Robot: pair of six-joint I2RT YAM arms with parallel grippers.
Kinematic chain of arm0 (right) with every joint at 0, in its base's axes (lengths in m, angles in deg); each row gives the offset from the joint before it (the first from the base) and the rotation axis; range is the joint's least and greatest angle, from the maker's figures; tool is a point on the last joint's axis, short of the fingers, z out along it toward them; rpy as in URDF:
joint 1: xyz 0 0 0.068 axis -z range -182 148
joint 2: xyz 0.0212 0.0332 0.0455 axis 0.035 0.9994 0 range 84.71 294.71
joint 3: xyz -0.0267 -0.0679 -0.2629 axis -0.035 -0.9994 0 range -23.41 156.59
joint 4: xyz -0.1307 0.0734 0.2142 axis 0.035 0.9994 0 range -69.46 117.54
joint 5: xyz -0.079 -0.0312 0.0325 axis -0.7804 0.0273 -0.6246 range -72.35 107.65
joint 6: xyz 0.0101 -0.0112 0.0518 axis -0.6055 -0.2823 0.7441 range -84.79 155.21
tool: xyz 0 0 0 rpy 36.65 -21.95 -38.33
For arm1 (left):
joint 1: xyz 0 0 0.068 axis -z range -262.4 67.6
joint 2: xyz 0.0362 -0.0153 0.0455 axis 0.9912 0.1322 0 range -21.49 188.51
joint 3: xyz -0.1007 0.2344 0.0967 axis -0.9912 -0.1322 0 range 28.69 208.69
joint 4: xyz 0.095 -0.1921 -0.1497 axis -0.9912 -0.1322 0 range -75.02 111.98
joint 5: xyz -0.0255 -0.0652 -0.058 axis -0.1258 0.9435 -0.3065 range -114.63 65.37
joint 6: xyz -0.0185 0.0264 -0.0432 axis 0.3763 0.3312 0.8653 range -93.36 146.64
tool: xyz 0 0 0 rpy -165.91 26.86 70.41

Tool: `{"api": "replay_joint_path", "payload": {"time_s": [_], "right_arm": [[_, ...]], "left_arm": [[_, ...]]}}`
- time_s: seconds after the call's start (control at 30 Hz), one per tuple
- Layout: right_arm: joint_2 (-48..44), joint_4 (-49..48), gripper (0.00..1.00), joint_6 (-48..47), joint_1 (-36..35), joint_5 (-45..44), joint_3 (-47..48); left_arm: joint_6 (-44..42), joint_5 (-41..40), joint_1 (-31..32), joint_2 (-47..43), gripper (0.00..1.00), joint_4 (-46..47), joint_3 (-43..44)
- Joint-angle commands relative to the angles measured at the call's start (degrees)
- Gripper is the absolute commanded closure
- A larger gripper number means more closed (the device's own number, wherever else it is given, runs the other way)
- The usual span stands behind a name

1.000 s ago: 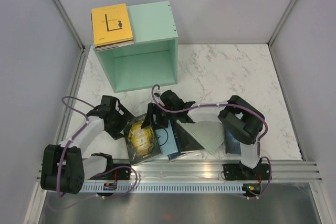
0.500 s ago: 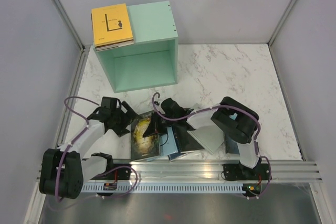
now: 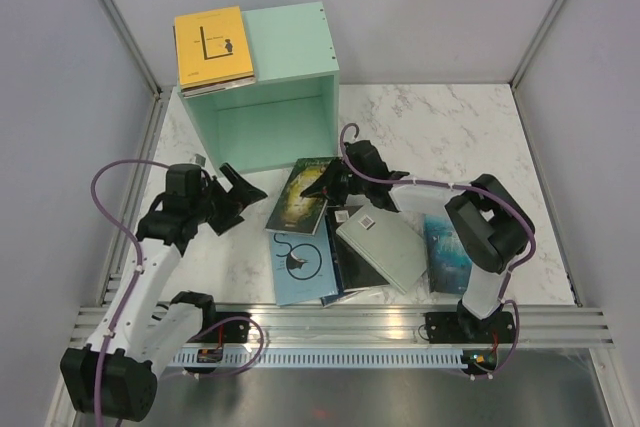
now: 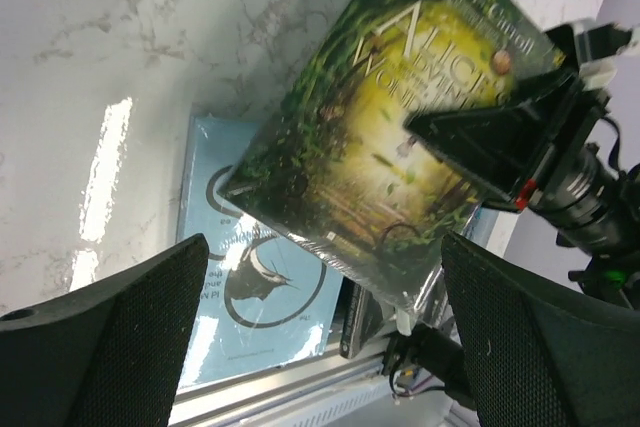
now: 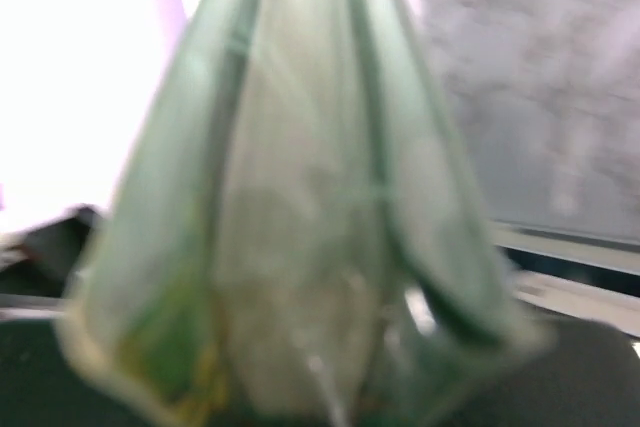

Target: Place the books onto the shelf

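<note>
My right gripper [image 3: 323, 185] is shut on the right edge of a dark book with gold art [image 3: 302, 197], held tilted above the table in front of the mint-green shelf [image 3: 290, 52]. The left wrist view shows that book [image 4: 380, 147] with the right gripper's finger [image 4: 490, 132] across its cover. In the right wrist view the book's blurred edge [image 5: 300, 207] fills the frame. A yellow-orange book [image 3: 212, 45] lies on top of the shelf. My left gripper [image 3: 237, 199] hangs open and empty left of the held book. A light-blue book [image 3: 300, 265], a pale mint one [image 3: 385, 247] and a teal one [image 3: 447, 252] lie on the table.
A dark book [image 3: 350, 265] lies partly under the pale mint one. The shelf's open side [image 3: 272, 132] faces the arms. An aluminium rail [image 3: 340, 322] runs along the near edge. Grey walls close in on three sides.
The right gripper shut on the dark gold book and carried it up off the pile toward the shelf. The left arm rose, and the lifted book uncovered the light-blue book.
</note>
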Motion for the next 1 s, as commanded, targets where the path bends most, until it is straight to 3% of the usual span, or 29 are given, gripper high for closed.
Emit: {"api": "replay_joint_path", "payload": {"time_s": [0.0, 0.1, 0.4, 0.53, 0.83, 0.9, 0.93, 0.97], "right_arm": [[-0.39, -8.22, 1.0, 10.97, -1.25, 1.9, 5.22], [0.32, -17.7, 1.0, 18.72, -1.25, 1.99, 4.95], [0.23, -25.99, 1.0, 27.26, -1.42, 1.81, 4.43], [1.11, -34.42, 1.0, 33.95, -2.56, 0.58, 2.49], [4.62, -38.48, 1.0, 39.66, -6.96, -2.76, 6.27], [5.33, -38.74, 1.0, 40.45, -7.22, -3.02, 7.15], [5.59, -39.0, 1.0, 41.07, -7.4, -2.94, 7.5], [5.77, -39.09, 1.0, 41.51, -7.4, -2.93, 7.94]], "left_arm": [[1.09, 5.94, -0.41, -1.24, 0.0, 1.57, -1.8], [6.27, 9.02, -0.76, -3.61, 0.0, 8.41, -4.79], [14.19, 10.78, -4.62, -5.54, 0.01, 12.31, -6.82], [18.67, 9.9, -6.12, -8.71, 0.31, 14.76, -8.14], [23.69, 6.56, -6.92, -6.87, 0.33, 16.7, -5.59], [24.04, 5.33, -7.0, -6.34, 0.41, 16.61, -4.97], [24.3, 4.98, -7.0, -5.99, 0.54, 16.61, -4.89], [24.39, 4.54, -7.18, -5.73, 0.58, 16.61, -4.71]]}}
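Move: The green Alice book, already clamped in my right hand by its long edge, has its middle about 11 cm to the right of my open left hand, 2 cm ahead and 8 cm below; from the right hand it lies some 2 cm left. My left gripper is about 12 cm left of the right, 2 cm back and 6 above. From my left hand the shelf stands roughly 16 cm ahead, 4 right; the blue book lies 12 cm back, 11 right, 16 down. I raise the green book with my right hand about 10 cm, tipping its fingers up some 30 degrees to nearly level, then carry it about 4 cm farther left towards my left gripper. My left hand eases slightly right, then rises about 4 cm and rolls some 20 degrees to line up, its fingers closing about halfway around the book's spine side while my right keeps its grip. ##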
